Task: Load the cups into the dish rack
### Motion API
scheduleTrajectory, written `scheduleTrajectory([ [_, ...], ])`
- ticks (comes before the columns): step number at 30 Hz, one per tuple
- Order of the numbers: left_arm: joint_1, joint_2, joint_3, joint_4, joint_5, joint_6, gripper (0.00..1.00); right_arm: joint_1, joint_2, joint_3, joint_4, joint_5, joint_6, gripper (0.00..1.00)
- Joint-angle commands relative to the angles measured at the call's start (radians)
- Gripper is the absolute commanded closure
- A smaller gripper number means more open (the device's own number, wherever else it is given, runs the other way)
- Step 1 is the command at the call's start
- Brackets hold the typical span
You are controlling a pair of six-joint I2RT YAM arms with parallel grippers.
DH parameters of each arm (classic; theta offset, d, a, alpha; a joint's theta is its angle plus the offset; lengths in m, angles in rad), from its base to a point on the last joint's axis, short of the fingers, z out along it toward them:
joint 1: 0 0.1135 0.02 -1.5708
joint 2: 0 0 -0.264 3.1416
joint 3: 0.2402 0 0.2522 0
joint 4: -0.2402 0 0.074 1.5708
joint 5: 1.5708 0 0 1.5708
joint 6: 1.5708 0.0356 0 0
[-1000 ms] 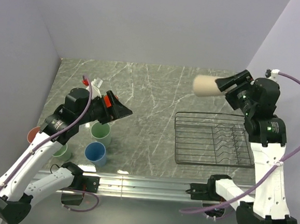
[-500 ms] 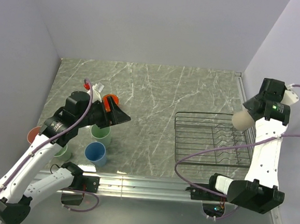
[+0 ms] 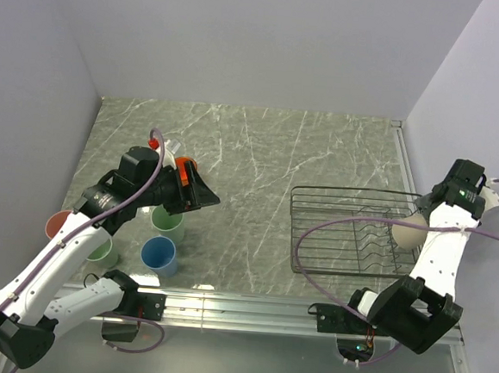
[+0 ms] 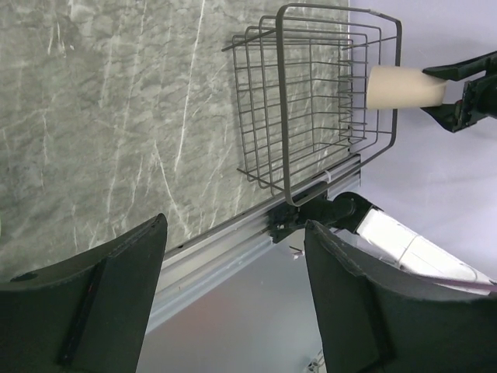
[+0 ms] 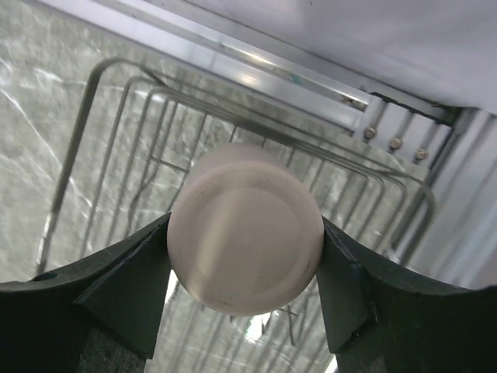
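My right gripper (image 3: 420, 215) is shut on the beige cup (image 3: 407, 236), held over the right end of the dark wire dish rack (image 3: 331, 245). In the right wrist view the cup's base (image 5: 245, 229) faces the camera between both fingers, with rack wires (image 5: 116, 155) beneath. My left gripper (image 3: 201, 196) hangs open and empty above the cups at the left: a pale green one (image 3: 167, 222), a blue one (image 3: 159, 254), a second green one (image 3: 100, 249) and a salmon one (image 3: 56, 221). The orange mug (image 3: 187, 164) peeks out behind the left wrist.
The left wrist view looks across the marble table (image 4: 116, 116) to the rack (image 4: 311, 101) and the beige cup (image 4: 404, 85). An aluminium rail (image 3: 240, 305) runs along the near edge. Walls close in on the left, back and right.
The right arm has swung the beige cup from high over the far table down and right to the rack's right end. The left gripper has narrowed slightly and shifted a little.
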Motion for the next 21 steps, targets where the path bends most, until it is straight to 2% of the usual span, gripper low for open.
scheduleTrajectory([
  [1, -0.003, 0.014, 0.071, -0.014, 0.024, 0.028, 0.24, -0.049, 0.026, -0.013, 0.123, -0.088, 0.013, 1.0],
  [7, -0.002, 0.039, 0.098, -0.034, 0.007, 0.028, 0.25, -0.123, 0.096, -0.03, 0.17, -0.205, 0.035, 1.0],
  [15, -0.002, 0.042, 0.076, -0.015, -0.001, 0.007, 0.25, -0.138, 0.166, -0.056, 0.19, -0.283, 0.032, 1.0],
  [19, -0.003, 0.046, 0.065, -0.005, -0.004, 0.004, 0.25, -0.136, 0.164, -0.062, 0.19, -0.279, 0.028, 0.5],
  [20, -0.002, 0.049, 0.061, 0.002, -0.004, 0.002, 0.25, -0.136, 0.16, -0.057, 0.19, -0.273, 0.025, 0.29],
  [21, -0.002, 0.051, 0.058, 0.006, -0.003, 0.001, 0.25, -0.136, 0.161, -0.051, 0.187, -0.267, 0.024, 0.18],
])
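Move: My right hand holds the beige cup upside down by its base over the right end of the dish rack. The free spot for it there lies some 3 cm ahead, straight in line sideways, its middle about 10 cm below my right hand. The rack's middle is roughly 13 cm to the left and 14 cm down; its far rim runs about 10 cm ahead and 9 cm below. From my idle left hand that spot is around 50 cm right, 5 cm ahead and 16 cm lower. I lower the upside-down cup mouth-first about 5 cm into the right end of the rack with my right hand, easing it forward some 2 cm and slightly right. As it sinks my wrist tips about 10 degrees, left side up, so the fingers point more steeply down. I keep the cup pinched at its base, and my grip only starts to slacken once the hand has stopped. ##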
